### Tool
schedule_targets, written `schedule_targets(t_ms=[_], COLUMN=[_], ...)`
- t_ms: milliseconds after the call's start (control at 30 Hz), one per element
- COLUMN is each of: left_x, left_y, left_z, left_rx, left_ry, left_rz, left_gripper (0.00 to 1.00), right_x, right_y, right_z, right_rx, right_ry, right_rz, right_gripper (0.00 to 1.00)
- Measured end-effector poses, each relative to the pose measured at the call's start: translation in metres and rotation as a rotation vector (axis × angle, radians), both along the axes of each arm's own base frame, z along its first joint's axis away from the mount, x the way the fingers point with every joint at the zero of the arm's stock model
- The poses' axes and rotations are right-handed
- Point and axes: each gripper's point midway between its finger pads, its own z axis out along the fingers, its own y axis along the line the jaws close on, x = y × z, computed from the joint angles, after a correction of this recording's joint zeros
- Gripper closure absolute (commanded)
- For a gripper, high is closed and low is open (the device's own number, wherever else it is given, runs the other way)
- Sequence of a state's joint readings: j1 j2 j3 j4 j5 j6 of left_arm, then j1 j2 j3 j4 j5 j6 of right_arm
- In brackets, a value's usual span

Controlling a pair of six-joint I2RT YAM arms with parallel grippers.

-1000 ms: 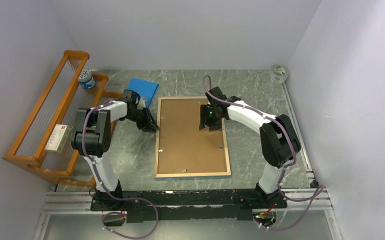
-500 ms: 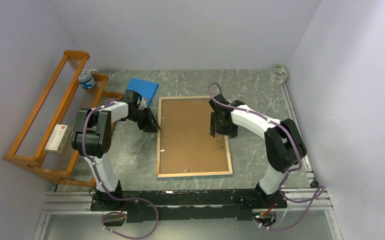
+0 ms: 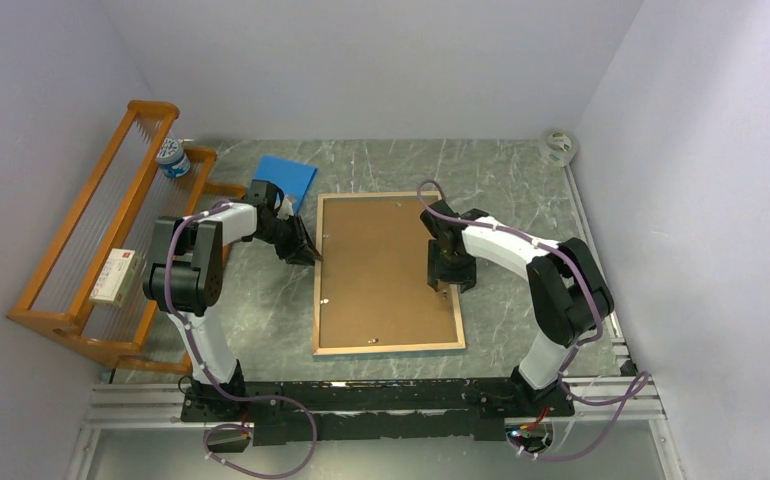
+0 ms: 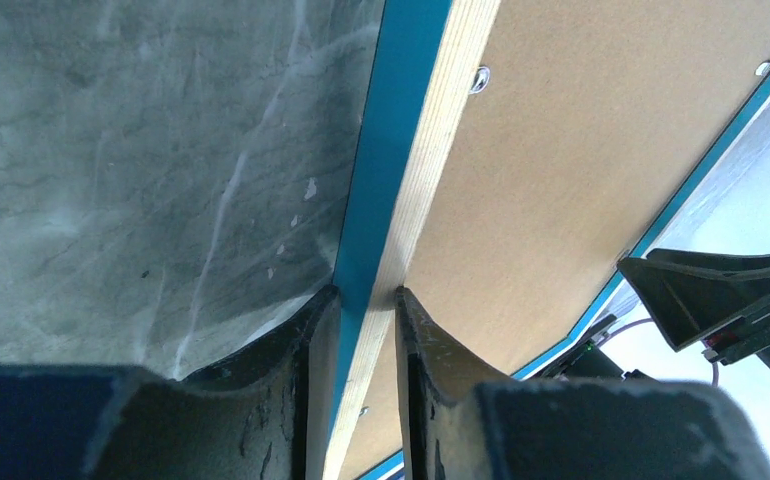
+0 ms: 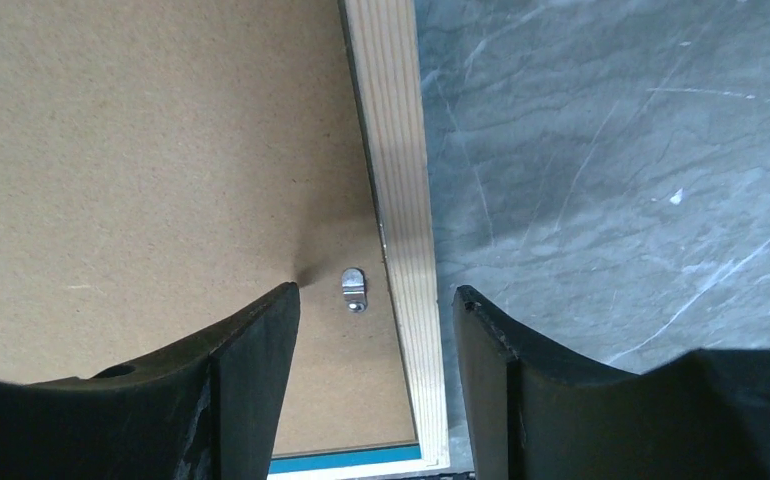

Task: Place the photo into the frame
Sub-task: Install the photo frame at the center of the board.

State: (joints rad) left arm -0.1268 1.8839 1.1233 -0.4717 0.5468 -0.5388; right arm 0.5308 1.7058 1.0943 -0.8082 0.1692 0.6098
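The frame (image 3: 388, 348) lies face down on the table, its light wood back up and a brown backing board (image 3: 381, 270) set in it. The photo is hidden. My left gripper (image 3: 311, 255) is shut on the frame's left rail; in the left wrist view the fingers (image 4: 313, 340) pinch the turquoise and wood edge (image 4: 401, 180). My right gripper (image 3: 451, 283) hovers open over the right rail. In the right wrist view its jaws (image 5: 376, 295) straddle a small metal clip (image 5: 354, 288) and the wooden rail (image 5: 396, 170), gripping nothing.
An orange wooden rack (image 3: 91, 240) stands along the left wall with a small box (image 3: 113, 277) on it and a small jar (image 3: 171, 158) at its far end. A flat blue pad (image 3: 286, 180) lies behind the frame's left corner. A tape roll (image 3: 559, 146) sits at the back right.
My right gripper has moved from the board's upper middle out to the right rail and toward the near edge. The frame has shifted slightly. The left gripper keeps its hold.
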Motion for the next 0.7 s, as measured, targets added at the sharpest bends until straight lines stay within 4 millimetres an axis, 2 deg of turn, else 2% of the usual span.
schedule_targets(t_ms=[200, 533, 700], left_x=[0.0000, 0.0000, 0.0001], left_y=[-0.0001, -0.0001, -0.0001], left_z=[-0.0002, -0.0002, -0.0001], left_rx=[0.002, 0.002, 0.002], left_ry=[0.000, 0.000, -0.001], left_rz=[-0.001, -0.001, -0.001], left_gripper=[0.70, 0.70, 0.70], right_x=[-0.0094, -0.0083, -0.0082], right_y=[-0.0034, -0.0062, -0.0087], right_z=[-0.0063, -0.0078, -0.0083], right_rx=[0.006, 0.009, 0.008], right_ry=[0.037, 0.039, 0.040], right_rz=[-0.003, -0.019, -0.029], right_gripper=[0.44, 0.61, 0.66])
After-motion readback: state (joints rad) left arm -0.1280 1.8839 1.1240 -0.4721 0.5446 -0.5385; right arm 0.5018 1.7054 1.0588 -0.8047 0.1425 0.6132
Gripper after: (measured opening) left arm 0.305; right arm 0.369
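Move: The right hand's open fingers already straddle the photo frame's right rail, its middle line about 1 cm right and 1 cm below the hand point. A small metal clip on the backing board sits roughly 1 cm left and 1 cm back; the frame's near right corner is some 13 cm back and 3 cm right. From the left hand, already pinching the left rail, that right-rail spot lies about 29 cm right and 8 cm back. Right hand eases about 1 cm back, right and down, fingers narrowing around the right rail; left keeps its pinch. ##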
